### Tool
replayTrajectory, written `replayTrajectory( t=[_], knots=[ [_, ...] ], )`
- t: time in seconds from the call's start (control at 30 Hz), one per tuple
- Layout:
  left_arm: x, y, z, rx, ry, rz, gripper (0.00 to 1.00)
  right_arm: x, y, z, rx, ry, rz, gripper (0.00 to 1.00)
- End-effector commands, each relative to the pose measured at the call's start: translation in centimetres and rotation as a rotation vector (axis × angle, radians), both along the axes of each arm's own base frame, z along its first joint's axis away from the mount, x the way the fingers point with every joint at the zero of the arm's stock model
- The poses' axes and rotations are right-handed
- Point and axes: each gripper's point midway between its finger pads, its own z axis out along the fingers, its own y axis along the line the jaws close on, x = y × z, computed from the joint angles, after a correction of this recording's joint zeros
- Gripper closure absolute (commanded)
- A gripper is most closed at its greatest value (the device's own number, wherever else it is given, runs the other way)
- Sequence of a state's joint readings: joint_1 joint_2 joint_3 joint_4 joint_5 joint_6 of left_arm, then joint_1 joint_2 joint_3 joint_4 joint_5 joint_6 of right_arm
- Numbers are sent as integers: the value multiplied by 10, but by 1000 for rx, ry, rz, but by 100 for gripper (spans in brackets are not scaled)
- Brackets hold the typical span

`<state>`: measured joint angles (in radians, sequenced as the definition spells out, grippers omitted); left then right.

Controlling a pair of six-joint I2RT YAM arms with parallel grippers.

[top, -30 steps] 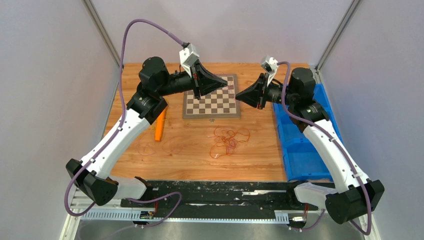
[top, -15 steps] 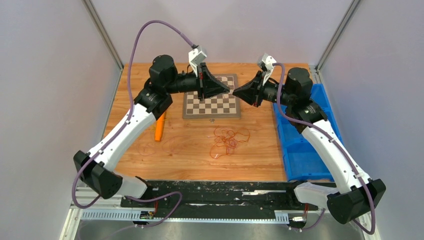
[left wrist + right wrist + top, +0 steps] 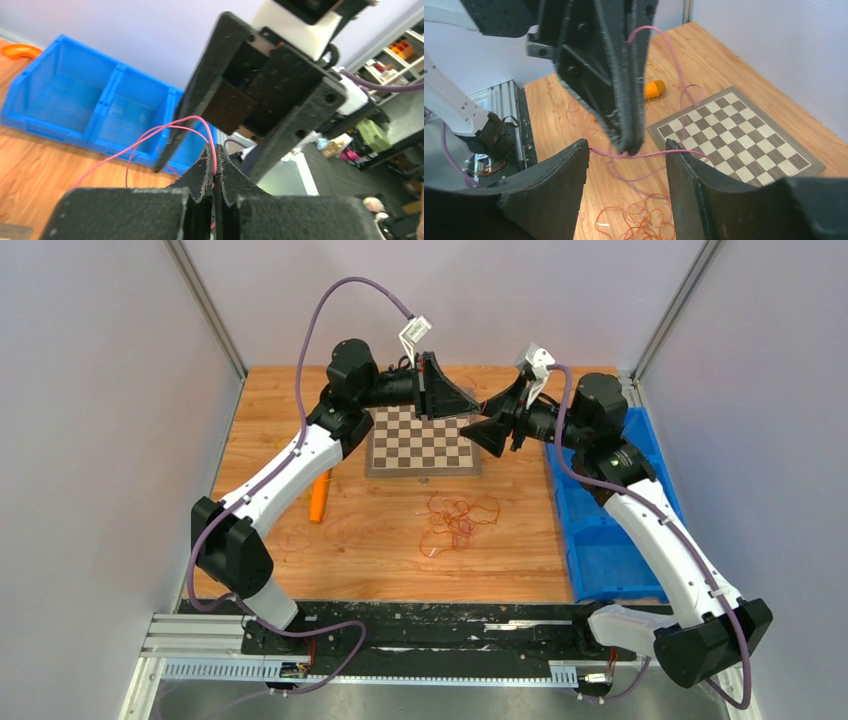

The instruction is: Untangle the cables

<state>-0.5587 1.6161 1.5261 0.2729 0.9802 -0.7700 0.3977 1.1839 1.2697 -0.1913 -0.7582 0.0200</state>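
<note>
A tangle of thin reddish-orange cables lies on the wooden table in front of the chessboard. My left gripper hangs above the board, shut on a thin pink cable that loops away from its tips. My right gripper faces it tip to tip, jaws open. In the right wrist view the pink cable stretches across the gap between my open fingers, just under the left gripper's tips. The orange tangle lies on the table below.
A solid orange cylinder lies left of the chessboard. Blue bins line the table's right edge. Grey walls close in both sides and the back. A black rail runs along the near edge.
The left arm has moved slightly down and to the right, keeping its gripper tip to tip with the right one. The right gripper's jaws have gone from shut to open.
</note>
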Motion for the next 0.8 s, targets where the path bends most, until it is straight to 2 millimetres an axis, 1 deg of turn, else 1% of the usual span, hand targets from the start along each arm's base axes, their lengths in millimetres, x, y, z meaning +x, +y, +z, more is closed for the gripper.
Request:
replayTrajectory(
  t=[0.0,0.1,0.13,0.17,0.23,0.27,0.3,0.33,0.37,0.4,0.43,0.47,0.5,0.53,0.57,0.6,0.63,0.67,0.7,0.73,0.77],
  knots=[
    [-29,0,29,-71,-30,-107,100,17,-2,17,19,-79,-73,42],
    [-31,-1,28,-71,-25,-112,100,20,2,18,35,-79,-70,42],
    [-30,-1,28,-70,-21,-111,100,20,4,19,41,-77,-68,44],
    [-30,-2,27,-68,-16,-111,100,21,5,22,49,-87,-66,50],
    [-29,-3,27,-64,-9,-108,100,21,5,28,57,-99,-73,79],
    [-27,-1,27,-62,-23,-97,95,21,2,30,55,-111,-82,92],
    [-23,0,25,-46,-4,-69,86,20,-3,32,48,-123,-95,99],
    [-18,5,26,-40,-42,-36,80,20,-9,32,42,-126,-112,100],
    [-10,9,20,-11,-14,10,59,21,-16,29,22,-131,-132,100],
    [-3,19,22,-1,-71,57,48,23,-26,26,5,-114,-156,100],
    [5,25,15,37,-45,107,32,24,-35,23,-9,-85,-169,100],
    [10,38,19,49,-119,153,26,25,-46,19,-21,-53,-183,100],
    [13,46,10,92,-96,188,15,27,-58,16,-31,-29,-203,100],
    [16,61,5,136,-138,238,8,30,-70,9,-51,-15,-224,100],
    [18,69,0,165,-159,266,2,33,-85,3,-68,0,-262,100],
    [21,85,-8,221,-191,322,1,38,-102,-4,-90,11,-304,100],
    [24,93,-18,263,-231,346,0,41,-117,-12,-109,30,-338,100],
    [26,109,-31,319,-207,391,0,48,-141,-18,-133,48,-394,100],
    [27,118,-40,362,-238,408,0,53,-157,-28,-170,76,-433,100],
    [30,135,-54,430,-211,461,0,63,-175,-42,-213,118,-483,100],
    [33,145,-63,482,-237,485,0,69,-190,-53,-252,153,-523,100]
  ],
)
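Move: Between the half-open right fingers, about 1 cm ahead of that hand's point and level with it, runs the pink cable. The left hand still pinches it right at its own shut tips. From either hand, the orange cable lies some 4 cm back, straight below; the chessboard's middle is about 16 cm ahead and 7 cm left; the blue crate's middle is 2 cm ahead and 29 cm right. All three lie nearly 40 cm down. Closing on the pink cable at the left fingertips, the right hand takes it over after edging slightly forward, then carries it about 14 cm right and 6 cm forward, away from the left hand, turning clockwise some 25 degrees. The left hand draws back a little, opens wide to let go, then pulls off about 9 cm left and somewhat forward, turning counter-clockwise. ##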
